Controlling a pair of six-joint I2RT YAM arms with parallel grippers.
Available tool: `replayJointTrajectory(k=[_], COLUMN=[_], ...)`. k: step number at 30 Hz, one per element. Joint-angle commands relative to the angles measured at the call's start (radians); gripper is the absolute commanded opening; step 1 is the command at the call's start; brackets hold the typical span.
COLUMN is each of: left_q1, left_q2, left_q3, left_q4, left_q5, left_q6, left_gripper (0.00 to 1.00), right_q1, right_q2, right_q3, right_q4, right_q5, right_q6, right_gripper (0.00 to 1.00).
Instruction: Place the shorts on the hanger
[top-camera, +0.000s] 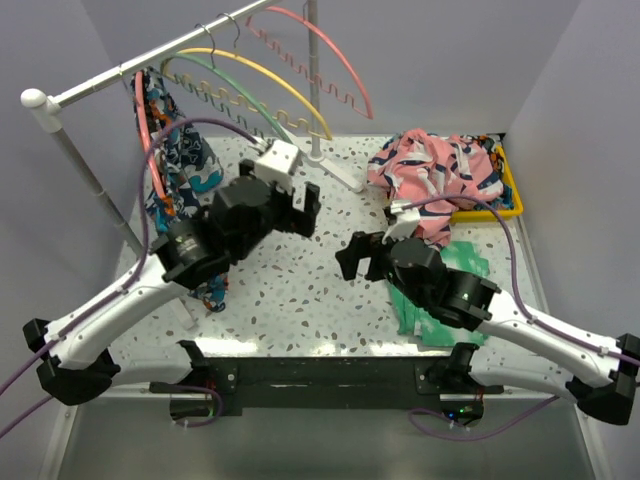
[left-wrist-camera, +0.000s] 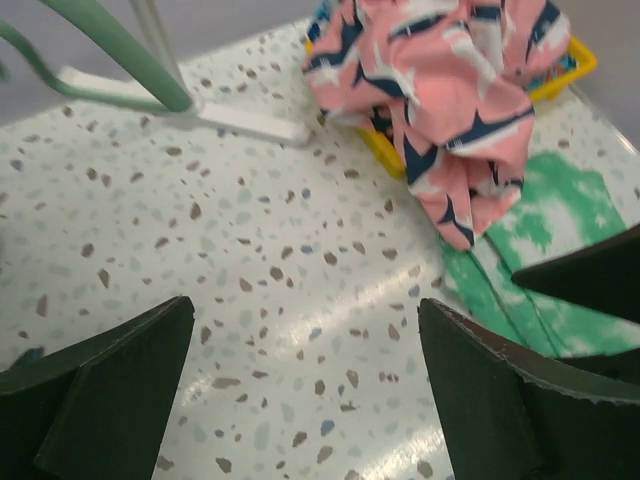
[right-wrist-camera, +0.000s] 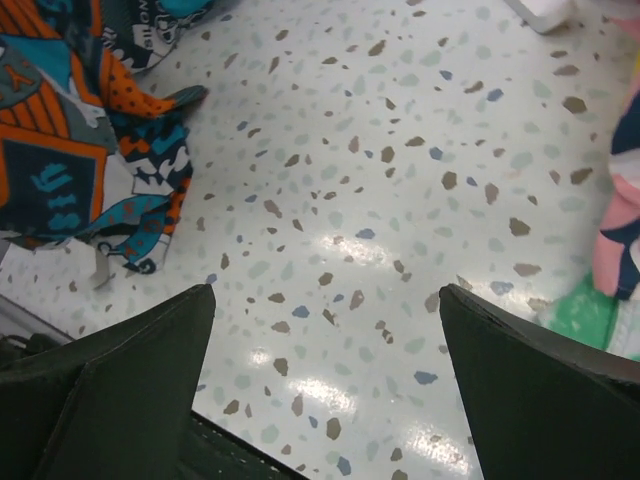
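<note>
The shorts, printed in teal, navy, orange and white, hang at the left end of the rail. They are draped on the pink hanger, whose arc shows along their left edge, and their lower hem reaches the table. My left gripper hovers open over the table's middle, just right of the shorts, with nothing between its fingers. Facing it from the right, my right gripper is open and empty too. My left arm hides part of the shorts.
Green, yellow and a second pink hanger hang on the rail, over the rack's white base. A pink-white-navy garment fills a yellow tray at back right. A green tie-dye cloth lies under my right arm.
</note>
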Motion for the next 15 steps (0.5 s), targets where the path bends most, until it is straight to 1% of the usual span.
replayJointTrajectory(k=[1, 2, 4, 5, 8, 11, 15], left_q1=[-0.057, -0.057, -0.059, -0.057, -0.059, -0.057, -0.057], left_q2=[-0.066, -0.092, -0.117, -0.128, -0.117, -0.119, -0.163], left_q3=[-0.213, -0.300, -0.386, -0.455, -0.549, -0.615, -0.684], left_q4=[0.210, 0.228, 0.308, 0.332, 0.391, 0.391, 0.432], left_q5=[0.043, 0.064, 0.080, 0.095, 0.118, 0.085, 0.072], left_q6=[-0.080, -0.100, -0.109, -0.121, -0.164, -0.230, -0.229], left_gripper=[1.00, 1.00, 1.00, 1.00, 1.00, 1.00, 1.00], right_q1=[-0.002, -0.002, -0.002, -0.002, -0.002, -0.002, -0.002], right_q2=[-0.110, -0.130, -0.177, -0.186, -0.201, -0.178, -0.145], right_q3=[-0.109, -0.129, -0.166, -0.175, -0.218, -0.221, -0.216], right_q4=[-0.107, -0.115, -0.140, -0.146, -0.140, -0.141, -0.158], right_q5=[0.149, 0.154, 0.157, 0.155, 0.145, 0.137, 0.112], right_q6=[0.133, 0.153, 0.173, 0.193, 0.219, 0.226, 0.252], right_gripper=[0.99, 0.99, 0.98, 0.99, 0.99, 0.99, 0.98])
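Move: Hanging from the rack on the pink hanger, the patterned shorts lie about 26 cm to the left of the empty left hand, some 6 cm ahead and 14 cm below. The green hanger is roughly 17 cm ahead, 8 cm left and 5 cm above that hand. From the right hand the shorts are about 42 cm left, 10 cm ahead and 4 cm lower; the folded green cloth lies level with it, 20 cm right and 24 cm below, and the pink cloth pile 24 cm ahead, 20 cm right and 17 cm below. Sinking quickly towards the bare table between the rack and the green cloth, the left hand drops some 18 cm while easing slightly back, its wrist tipping down a little. The right hand comes down about 7 cm and moves right, away from the shorts, until its sideways travel stops, turning slightly clockwise. Both grippers stay wide open and touch nothing. ##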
